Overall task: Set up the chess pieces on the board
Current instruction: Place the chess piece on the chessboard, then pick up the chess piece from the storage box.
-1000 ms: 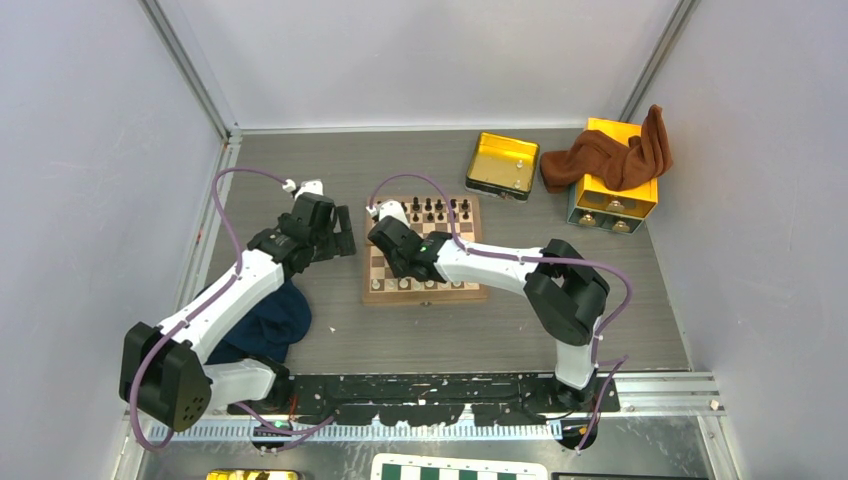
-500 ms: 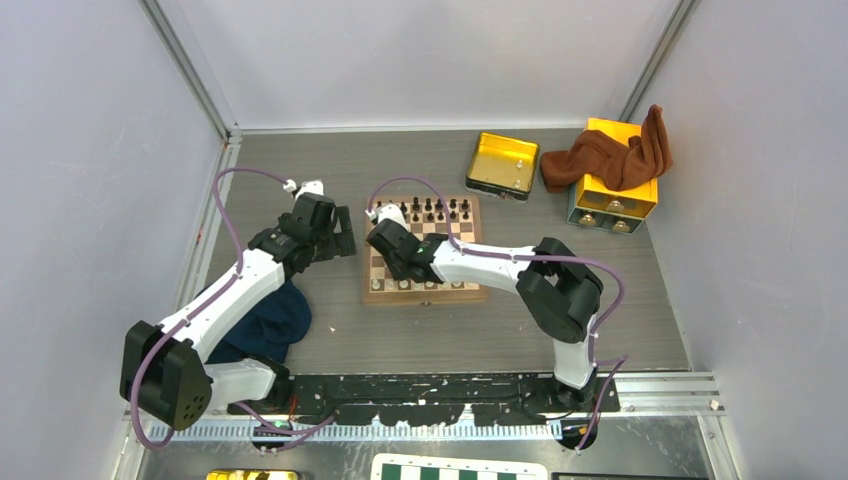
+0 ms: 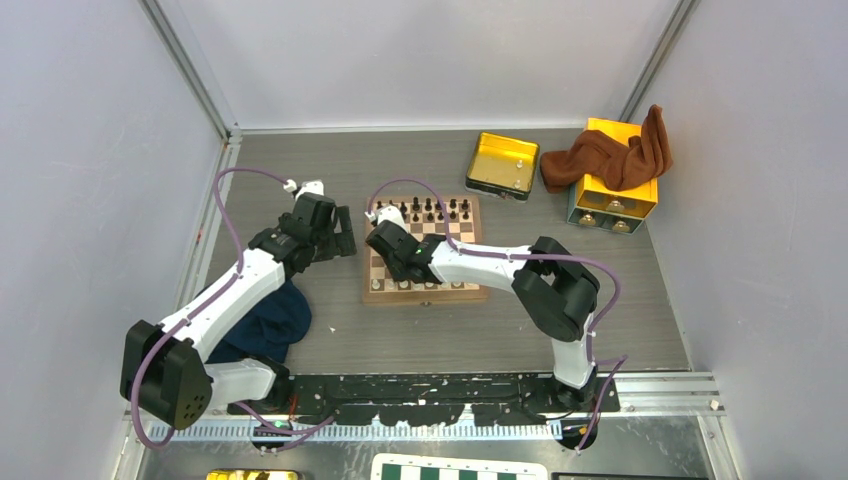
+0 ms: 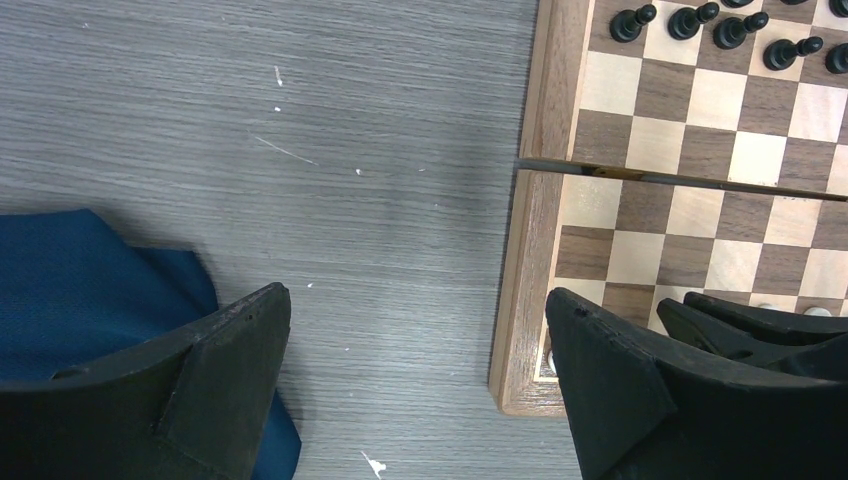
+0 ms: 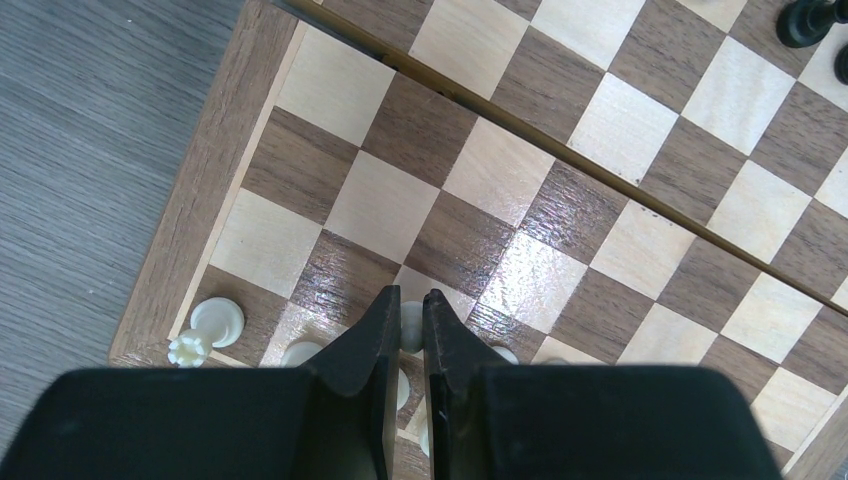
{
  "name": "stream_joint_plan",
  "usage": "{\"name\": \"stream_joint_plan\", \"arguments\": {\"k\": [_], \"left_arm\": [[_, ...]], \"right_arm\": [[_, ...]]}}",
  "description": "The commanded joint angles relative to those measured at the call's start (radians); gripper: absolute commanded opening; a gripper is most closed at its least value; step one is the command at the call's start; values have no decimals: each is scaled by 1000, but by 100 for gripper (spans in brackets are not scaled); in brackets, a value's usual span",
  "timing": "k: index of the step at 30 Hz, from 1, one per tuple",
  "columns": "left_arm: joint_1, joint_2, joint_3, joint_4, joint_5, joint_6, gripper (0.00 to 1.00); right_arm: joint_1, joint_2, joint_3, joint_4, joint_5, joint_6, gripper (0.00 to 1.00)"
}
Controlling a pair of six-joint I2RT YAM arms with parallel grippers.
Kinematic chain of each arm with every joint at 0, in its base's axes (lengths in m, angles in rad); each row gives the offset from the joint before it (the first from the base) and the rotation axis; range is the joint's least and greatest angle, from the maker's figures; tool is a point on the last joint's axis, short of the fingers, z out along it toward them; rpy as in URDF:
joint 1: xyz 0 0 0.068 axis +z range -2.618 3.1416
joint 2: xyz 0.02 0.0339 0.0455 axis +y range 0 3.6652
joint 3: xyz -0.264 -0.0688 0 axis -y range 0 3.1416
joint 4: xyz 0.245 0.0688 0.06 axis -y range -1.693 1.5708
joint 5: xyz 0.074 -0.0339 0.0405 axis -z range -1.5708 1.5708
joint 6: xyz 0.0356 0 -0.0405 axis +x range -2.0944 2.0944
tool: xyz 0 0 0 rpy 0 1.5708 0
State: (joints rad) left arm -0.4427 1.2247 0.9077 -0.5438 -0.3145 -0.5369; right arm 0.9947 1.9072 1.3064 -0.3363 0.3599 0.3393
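The board (image 3: 468, 232) lies mid-table, with dark chess pieces (image 3: 430, 208) along its far rows and cream-white ones (image 3: 420, 285) along its near edge. My right gripper (image 5: 411, 300) hovers over the board's near left corner. It is shut on a small cream-white piece (image 5: 410, 325) above the second row. A white rook (image 5: 205, 332) stands in the corner beside it. My left gripper (image 4: 417, 300) stands open over bare table just left of the board's border (image 4: 530, 200), with nothing between its fingers. Dark pawns (image 4: 690, 20) show at the top of the left wrist view.
A blue cloth (image 3: 265, 320) lies under the left arm. An open yellow tin (image 3: 502, 165) sits behind the board. At back right, a brown cloth (image 3: 610, 160) drapes over a yellow box (image 3: 620, 195). A green-and-white checkered board (image 3: 460, 468) lies at the near edge.
My right gripper has sunk slightly lower over the board with the white piece still in it. The left arm has not moved.
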Motion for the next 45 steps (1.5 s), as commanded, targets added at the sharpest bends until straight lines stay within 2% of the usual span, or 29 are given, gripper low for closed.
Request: {"name": "stream_joint_plan", "arguments": {"k": [1, 9, 26, 35, 40, 45], "left_arm": [[5, 3, 3, 28, -21, 17, 99], [5, 6, 5, 31, -15, 15, 99], [5, 12, 16, 31, -15, 10, 99], [6, 12, 31, 27, -22, 11, 99], [9, 16, 47, 25, -26, 13, 99], [12, 16, 56, 23, -28, 13, 99]], "right_arm": [[4, -7, 15, 29, 19, 10, 11], [3, -10, 22, 23, 28, 3, 23], [4, -36, 65, -3, 30, -20, 29], [3, -67, 173, -57, 39, -41, 30], [-7, -70, 260, -81, 91, -78, 41], [-97, -68, 331, -91, 108, -88, 44]]}}
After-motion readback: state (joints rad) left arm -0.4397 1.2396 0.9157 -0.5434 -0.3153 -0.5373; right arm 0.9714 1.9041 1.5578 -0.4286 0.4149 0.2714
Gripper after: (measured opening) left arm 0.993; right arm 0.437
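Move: The right hand holds a white chess piece by its head over the second row, third square from the board's left edge; that square lies straight beneath, some 3 cm down. Another white pawn stands about 3 cm to the right, level with it. A white back-row piece is 3 cm behind the square, and the white corner rook 3 cm back and 6 cm left. From the left hand the square lies about 14 cm right, 1 cm back, 10 cm below. The right fingers let go of the white piece, parting a little while the hand stays put over its square. Then the hand lifts off with growing speed, about 8.5 cm up and some 4 cm forward with a little left, away from the piece towards the far half of the board; the fingers spread wider and the wrist tips up slightly. ##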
